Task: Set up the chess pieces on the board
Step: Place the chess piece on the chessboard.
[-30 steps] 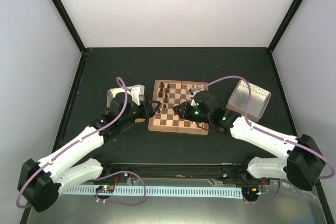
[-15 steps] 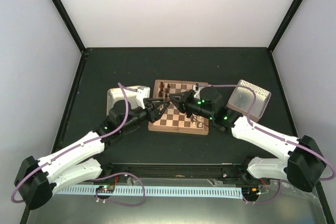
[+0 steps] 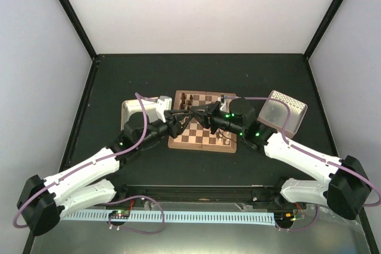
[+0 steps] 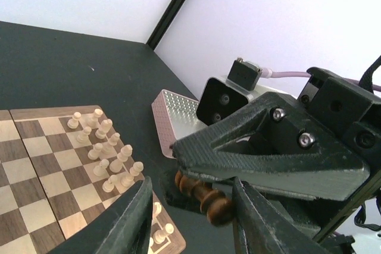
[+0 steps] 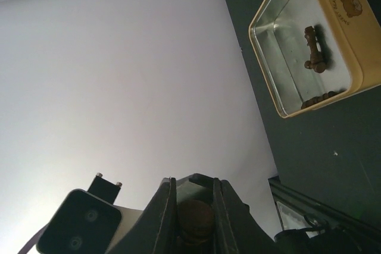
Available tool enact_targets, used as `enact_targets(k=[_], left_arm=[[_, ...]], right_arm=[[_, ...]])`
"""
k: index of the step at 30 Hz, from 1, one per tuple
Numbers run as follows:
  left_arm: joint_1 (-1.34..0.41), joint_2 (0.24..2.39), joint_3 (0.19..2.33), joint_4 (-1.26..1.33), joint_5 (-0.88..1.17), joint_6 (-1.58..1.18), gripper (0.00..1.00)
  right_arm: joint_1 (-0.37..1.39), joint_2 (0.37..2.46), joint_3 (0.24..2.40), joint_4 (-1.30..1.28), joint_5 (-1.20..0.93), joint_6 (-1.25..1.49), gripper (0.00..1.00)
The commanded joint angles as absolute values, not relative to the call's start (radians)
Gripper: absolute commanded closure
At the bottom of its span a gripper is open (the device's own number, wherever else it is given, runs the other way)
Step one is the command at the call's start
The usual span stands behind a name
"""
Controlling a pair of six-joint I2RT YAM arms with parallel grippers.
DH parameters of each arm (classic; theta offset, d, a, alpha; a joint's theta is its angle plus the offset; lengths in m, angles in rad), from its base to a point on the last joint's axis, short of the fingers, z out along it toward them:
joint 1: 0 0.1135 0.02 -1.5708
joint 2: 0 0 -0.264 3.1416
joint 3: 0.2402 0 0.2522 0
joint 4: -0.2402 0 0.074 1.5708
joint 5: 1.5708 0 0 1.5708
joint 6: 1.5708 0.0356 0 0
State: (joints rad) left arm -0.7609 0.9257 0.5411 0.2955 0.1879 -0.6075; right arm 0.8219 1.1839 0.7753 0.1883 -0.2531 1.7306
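Over the board (image 3: 202, 140) my two grippers meet tip to tip. My right gripper (image 5: 194, 206) is shut on a dark brown chess piece (image 5: 195, 223), which it holds sideways. In the left wrist view that dark piece (image 4: 203, 197) sticks out from under the right gripper's fingers (image 4: 268, 153). My left gripper (image 4: 190, 218) stands open around it: the piece's round end is close to one finger, and a wide gap remains on the other side. Cream chess pieces (image 4: 108, 153) stand in two rows on the board (image 4: 36, 171). Dark pieces (image 3: 187, 99) stand along the far left squares.
A yellowish tin (image 5: 357, 46) with a few dark pieces (image 5: 314, 49) inside lies left of the board, by the left arm (image 3: 134, 110). A silvery perforated tray (image 3: 284, 113) sits right of the board, beside the right arm.
The left gripper has moved a little right from the board's left edge to the right gripper over the board, its jaws narrowing. The right gripper has lifted and turned left with its dark piece.
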Motion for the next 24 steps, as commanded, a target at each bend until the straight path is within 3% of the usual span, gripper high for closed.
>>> enact_targets(k=[1,10,17,21,24], left_arm=[[-0.765,0.936,0.608,0.285,0.198,-0.552,0.64],[-0.765,0.940,0.629,0.254,0.196,-0.540,0.94],[-0.764,0.944,0.703,-0.028,0.079,-0.516,0.98],[-0.763,0.993,0.784,-0.285,0.017,-0.494,0.98],[-0.759,1.065,0.861,-0.467,-0.021,-0.484,0.98]], right_arm=[[0.816,1.185,0.801,0.191,-0.319,1.715,0.94],[0.814,1.188,0.820,0.169,-0.344,1.678,0.90],[0.762,1.142,0.814,0.072,-0.304,1.544,0.47],[0.705,1.052,0.767,-0.009,-0.234,1.411,0.36],[0.668,0.988,0.744,-0.067,-0.195,1.306,0.33]])
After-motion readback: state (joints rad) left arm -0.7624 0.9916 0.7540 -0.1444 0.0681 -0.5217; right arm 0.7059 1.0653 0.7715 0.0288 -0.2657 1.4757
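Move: The brown chess piece, held in the right fingers and sticking out leftward, has its middle about 1 cm ahead and 1 cm right of the left hand, and some 1 cm left of the right hand. From the left hand, the chessboard's middle lies roughly 3 cm ahead, 4 cm right and 22 cm below; at similar depth, the yellow tin is about 3 cm ahead and 18 cm left. Left fingers close on the chess piece; the right hand then opens and withdraws about 5 cm to the right. ##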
